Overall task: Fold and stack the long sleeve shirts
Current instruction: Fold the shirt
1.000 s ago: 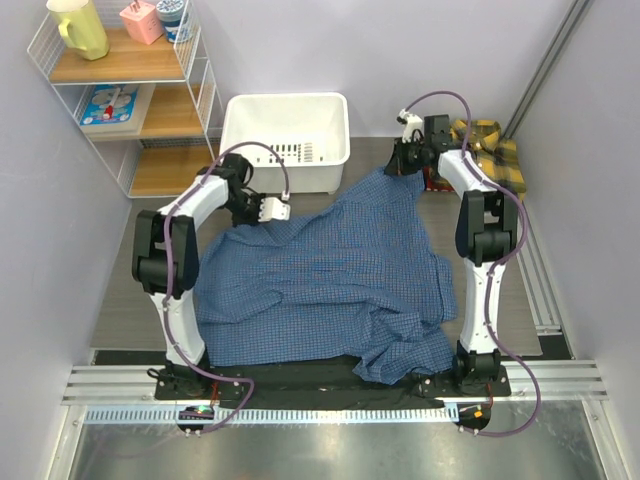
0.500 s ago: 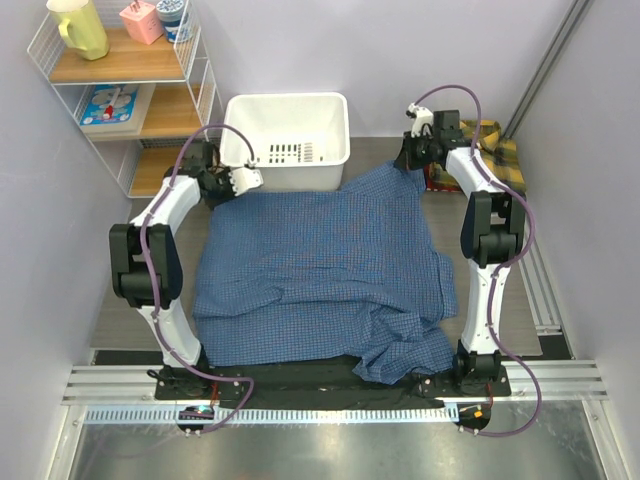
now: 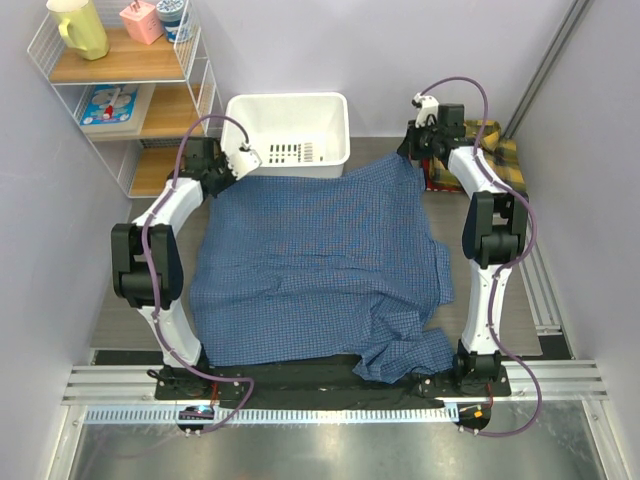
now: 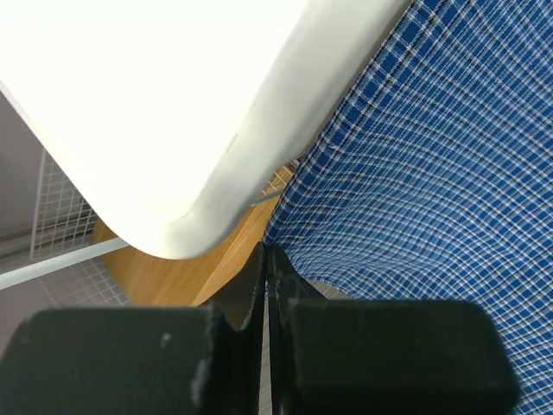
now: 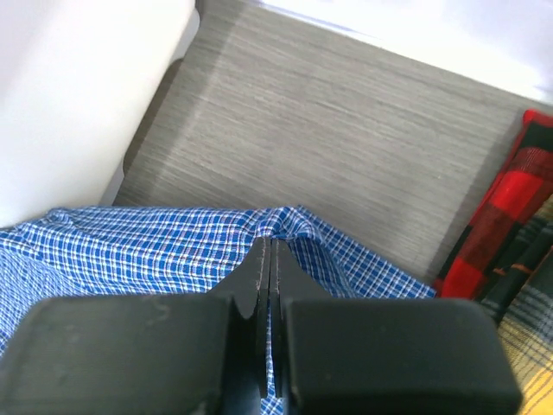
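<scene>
The blue checked long sleeve shirt (image 3: 320, 260) lies spread over the table, stretched between my two grippers at its far corners. My left gripper (image 3: 224, 178) is shut on the far left corner, just beside the white bin. In the left wrist view the jaws (image 4: 266, 252) meet on the blue cloth (image 4: 415, 190) edge. My right gripper (image 3: 410, 152) is shut on the far right corner; the blue cloth (image 5: 173, 242) bunches at its tips (image 5: 270, 244). The yellow plaid shirt (image 3: 497, 150) lies folded on a red and black checked one at the back right.
A white bin (image 3: 236, 130) stands at the back middle, its wall (image 4: 173, 112) close to my left fingers. A wire and wood shelf (image 3: 130, 110) with small items stands at the far left. The shirt's near right part (image 3: 405, 350) lies folded and rumpled.
My left gripper has closed on the shirt's corner and pulled it back and left to the bin. The right gripper moved slightly farther back. The shirt lies flatter and wider.
</scene>
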Available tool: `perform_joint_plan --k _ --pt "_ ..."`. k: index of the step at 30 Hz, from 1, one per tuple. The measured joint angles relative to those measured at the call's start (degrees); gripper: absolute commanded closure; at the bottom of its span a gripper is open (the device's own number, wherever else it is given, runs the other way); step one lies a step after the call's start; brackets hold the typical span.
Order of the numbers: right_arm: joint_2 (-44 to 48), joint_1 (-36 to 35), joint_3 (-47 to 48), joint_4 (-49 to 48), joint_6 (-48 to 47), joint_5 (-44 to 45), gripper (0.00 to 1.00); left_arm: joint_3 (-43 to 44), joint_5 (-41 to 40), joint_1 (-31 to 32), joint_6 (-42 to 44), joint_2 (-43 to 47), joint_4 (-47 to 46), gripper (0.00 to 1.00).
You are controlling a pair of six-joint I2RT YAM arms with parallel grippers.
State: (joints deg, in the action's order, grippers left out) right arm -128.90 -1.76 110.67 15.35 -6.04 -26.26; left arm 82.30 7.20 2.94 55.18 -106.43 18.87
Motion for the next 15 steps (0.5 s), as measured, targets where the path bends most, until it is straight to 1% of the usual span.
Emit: perform_joint_plan --k 3,7,11,15 --pt "0.8 0.0 -0.7 -0.9 0.4 -0.2 0.99 -0.9 0.1 0.0 -0.6 0.1 -0.9 1.0" --pt "4.7 0.0 -4.4 -1.0 0.4 -1.1 0.99 -2.5 0.7 0.0 -0.6 0.9 -0.6 1.0" --pt "11.0 0.1 -9.0 -1.0 0.4 -2.4 0.99 -3.7 1.4 -0.1 -0.6 3.5 0.3 1.0" --pt "18.0 0.1 -13.5 -1.0 0.4 -4.0 0.99 -5.0 3.3 -0.5 -0.1 8.3 3.1 1.0"
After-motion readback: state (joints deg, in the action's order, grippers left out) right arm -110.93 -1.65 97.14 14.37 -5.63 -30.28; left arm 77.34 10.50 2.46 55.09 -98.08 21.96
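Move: Both grippers already pinch the shirt's far edge, raised roughly 11 cm above the table. The shirt's near left corner lies about 44 cm back and 3 cm left of the left hand, with the white basin 15 cm ahead and 17 cm right. From the right hand, the bunched sleeve is some 49 cm back and 2 cm right; the yellow plaid shirt lies level with it, 21 cm right, and the basin 5 cm ahead, 28 cm left. Keep both grippers shut on the far edge and start bringing it up and back towards the shirt's near side. Lift the right one about 8 cm, drawing it back some 6 cm with its fingers tipping slightly upward; draw the left one back about 3.5 cm, letting it dip a little before it rises, both speeding up and backing off from the basin. ##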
